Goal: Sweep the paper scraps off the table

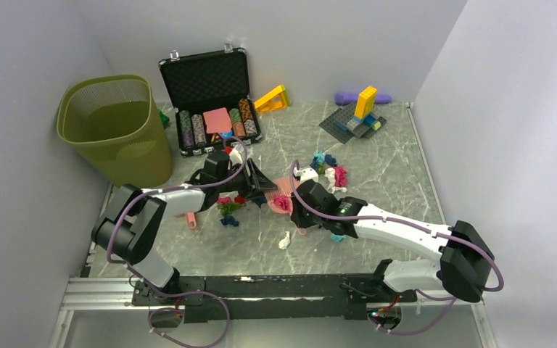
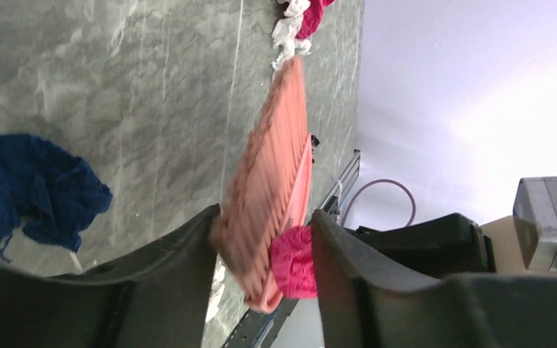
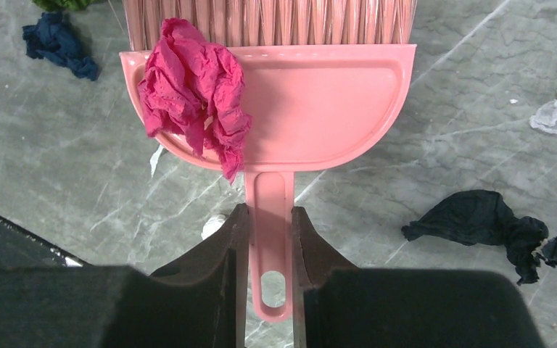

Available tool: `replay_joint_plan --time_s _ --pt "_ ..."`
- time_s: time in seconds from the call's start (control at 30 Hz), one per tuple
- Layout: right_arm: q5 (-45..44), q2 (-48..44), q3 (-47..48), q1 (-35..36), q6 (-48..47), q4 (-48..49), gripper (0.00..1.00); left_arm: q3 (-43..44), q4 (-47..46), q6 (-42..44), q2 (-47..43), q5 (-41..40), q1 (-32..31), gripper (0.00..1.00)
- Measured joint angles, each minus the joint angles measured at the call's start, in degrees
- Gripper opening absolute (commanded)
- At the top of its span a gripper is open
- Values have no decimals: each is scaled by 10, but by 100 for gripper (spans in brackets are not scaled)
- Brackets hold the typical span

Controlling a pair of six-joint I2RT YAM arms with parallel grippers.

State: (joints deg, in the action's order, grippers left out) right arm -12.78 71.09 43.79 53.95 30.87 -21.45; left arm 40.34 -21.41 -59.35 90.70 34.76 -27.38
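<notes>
My right gripper [image 3: 270, 214] is shut on the handle of a pink hand brush held low over the table [image 1: 377, 188]. A crumpled pink paper scrap [image 3: 192, 87] sits on the brush's left corner. The brush's pink bristles run along its far edge. My left gripper [image 2: 265, 214] is closing round the end of the brush [image 2: 268, 174]: one finger presses the blurred bristles, the other the pink scrap [image 2: 294, 261]. More scraps lie loose: dark blue [image 2: 32, 188], black [image 3: 479, 221], white [image 1: 284, 239], a mixed cluster [image 1: 330, 170], and another [image 1: 228, 206] under the left arm.
An olive waste bin [image 1: 116, 130] stands at the far left. An open black case of poker chips [image 1: 210, 101] sits at the back, with a yellow wedge [image 1: 272, 98] beside it. A studded baseplate with blocks [image 1: 355, 119] is at the back right. Walls close in on three sides.
</notes>
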Motion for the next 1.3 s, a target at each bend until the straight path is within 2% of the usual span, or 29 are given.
replay_joint_plan --time_s 0.1,0.13,0.17,0.2,0.23,0.27,0.3,0.67,0.73,0.87,1.0,1.13,1.3 --pt "15 -7 -9 0 -5 10 14 2 -39 -23 24 9 -2 1" --pt "19 -10 -13 1 -7 14 21 3 -53 -31 34 14 -2 0" --pt "21 -13 -15 1 -7 15 36 4 -65 -38 42 19 -2 0" --pt "22 -17 -17 1 -8 16 59 4 -81 -45 52 25 -2 0" --pt "21 -21 -20 0 -9 16 74 4 -98 -51 61 31 -2 0" --pt "20 -24 -22 0 -6 17 84 4 -113 -56 67 35 -3 0" --pt "17 -28 -23 1 -3 17 88 4 -128 -60 71 38 -3 0" --pt "14 -167 -99 -20 35 74 90 -1 -276 -56 64 82 18 0" --pt "18 -193 -113 -37 45 90 90 3 -251 -27 40 79 26 0" --pt "45 -229 -142 -85 71 130 89 33 -126 66 -39 40 27 0" --pt "93 -256 -199 -143 117 212 90 38 -68 112 -121 -2 26 0" --pt "134 -264 -273 -163 174 340 91 37 -34 113 -165 -39 26 0" --pt "169 -216 -341 -166 246 539 90 9 -46 50 -185 -66 28 0"
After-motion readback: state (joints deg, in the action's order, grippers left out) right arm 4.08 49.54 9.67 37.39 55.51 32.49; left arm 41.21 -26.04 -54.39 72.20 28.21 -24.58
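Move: Just off the left fingertips is the brush head, its middle about 4 cm to the right and 2 cm back, nearly level; a navy scrap lies some 3 cm left and 3 cm back of that hand, 10 cm below. The right hand still grips the handle, the brush head's middle 5 cm ahead, 4 cm left and 3 cm higher; a pink scrap rides on it, 3 cm ahead and 4 cm left. A white scrap lies 7 cm back, 3 cm left, 9 cm down. Closing on the edge of the bristles while easing some 2 cm to the right, the left hand pinches the brush, then lifts it about 14 cm, drifting left and forward as its fingers tip upward. Once that grip is shut, the right fingers open and let go of the handle; the right hand rises about 5 cm, shifts slightly forward and rolls some 50 degrees, left side up. ##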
